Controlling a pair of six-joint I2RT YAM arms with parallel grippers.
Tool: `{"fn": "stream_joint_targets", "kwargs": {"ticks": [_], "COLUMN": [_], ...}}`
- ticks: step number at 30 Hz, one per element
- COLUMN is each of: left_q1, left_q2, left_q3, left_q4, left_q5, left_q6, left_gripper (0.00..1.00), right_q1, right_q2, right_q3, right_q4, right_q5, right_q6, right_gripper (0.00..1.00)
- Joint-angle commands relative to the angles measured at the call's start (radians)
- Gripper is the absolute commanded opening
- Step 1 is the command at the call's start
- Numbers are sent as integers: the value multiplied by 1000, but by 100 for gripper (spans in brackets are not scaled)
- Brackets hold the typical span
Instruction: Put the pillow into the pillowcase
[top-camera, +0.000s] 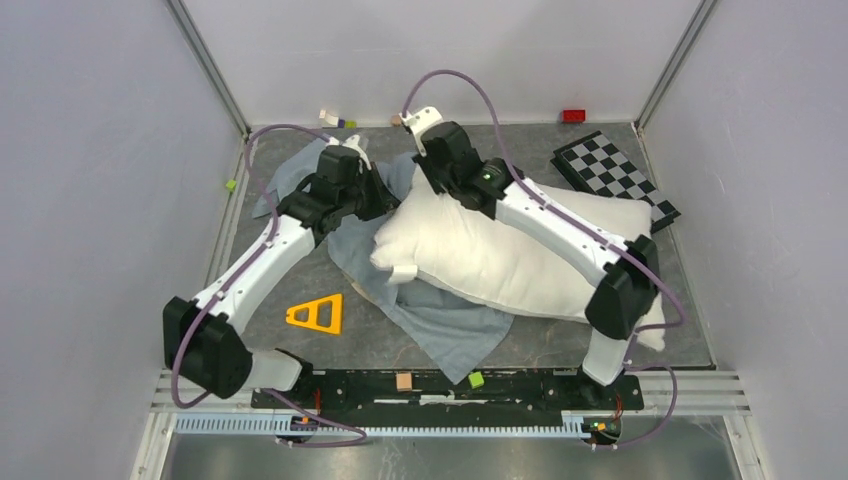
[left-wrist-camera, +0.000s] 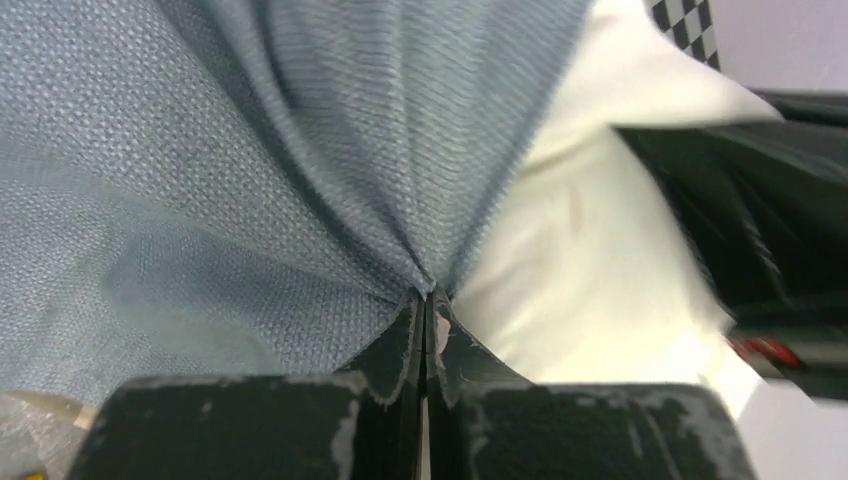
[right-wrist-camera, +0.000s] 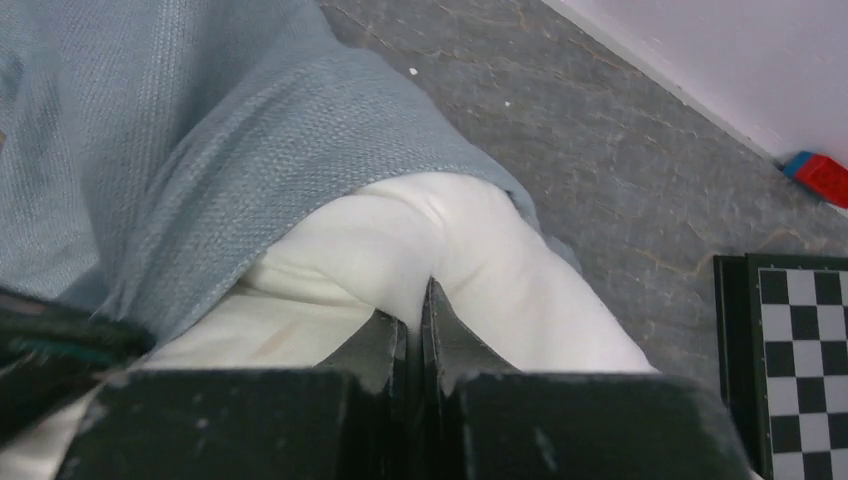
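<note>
The plump white pillow (top-camera: 500, 255) lies across the middle of the table on the wrinkled blue-grey pillowcase (top-camera: 440, 325). My left gripper (left-wrist-camera: 428, 300) is shut on a gathered fold of the pillowcase (left-wrist-camera: 250, 170), with the pillow (left-wrist-camera: 590, 270) just to its right. From above, the left gripper (top-camera: 385, 195) sits at the pillow's far left corner. My right gripper (right-wrist-camera: 415, 310) is shut on a pinch of the pillow (right-wrist-camera: 440, 240), whose far end sits inside the pillowcase (right-wrist-camera: 200, 170) edge. From above, the right gripper (top-camera: 425, 165) is at the pillow's far end.
A black-and-white checkered board (top-camera: 615, 175) lies at the back right, its corner under the pillow. A yellow triangle (top-camera: 318, 314) lies front left. Small blocks sit along the back wall (top-camera: 573, 115) and on the front rail (top-camera: 476, 379). Grey walls enclose three sides.
</note>
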Motion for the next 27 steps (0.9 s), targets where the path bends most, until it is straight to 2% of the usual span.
{"fn": "stream_joint_targets", "kwargs": {"ticks": [1,3,6,8,9,12,15,18,23,27], "left_q1": [-11,-12,-12,-11,-11,-11,-12,-11,-12,-11], "left_q2": [-161,-187,-210,-210,-202,-177,-166,-157,-140,-133], "left_q3": [-55,-57,-44,-41,-44,-46,-39,-34,-25,-8], "left_q4": [-50,-98,-210,-247,-253,-249,-243,-245,-245,-264], "left_q5": [67,63,-47,-102,-105,-89,-92,-89,-79,-87], "left_q6": [-3,-11,-5,11,14,5,-2,0,-5,-1], "left_gripper": [2,2,2,2,2,2,2,2,3,2], "right_q1": [-19,-35,-56,-56,-52,-31,0,78,201,272], "right_q2": [116,134,131,104,78,-48,-156,-257,-389,-400], "right_q3": [54,-40,-145,-160,-160,-161,-155,-213,-462,-602], "right_q4": [49,132,205,210,213,238,230,231,330,411], "right_q5": [142,136,101,46,14,-112,-205,-236,-263,-256], "right_q6": [-40,-23,22,29,31,30,6,-91,-253,-323], "right_gripper": [0,0,0,0,7,45,68,83,98,98]}}
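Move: The right gripper still pinches the raised far-left corner of the pillow; the pillowcase mouth it feeds lies about 2 cm ahead, 3 cm left and 6 cm below, the pillow's middle some 18 cm right, 10 cm back and 14 cm below. From the left gripper, still holding the case's rim, that pinched corner is about 3 cm ahead and 7 cm right at similar height; the yellow triangle lies roughly 17 cm back, 15 cm left and 20 cm below. Push the right gripper's pinched pillow corner about 9 cm down into the pillowcase mouth, open the fingers wide there, then lift clear and draw back some 15 cm over the pillow with a little leftward drift, turning the wrist about 30 degrees counter-clockwise. Meanwhile keep the left gripper shut on the rim and ease it about 5 cm back and 4 cm left, rising slightly, then sinking. ##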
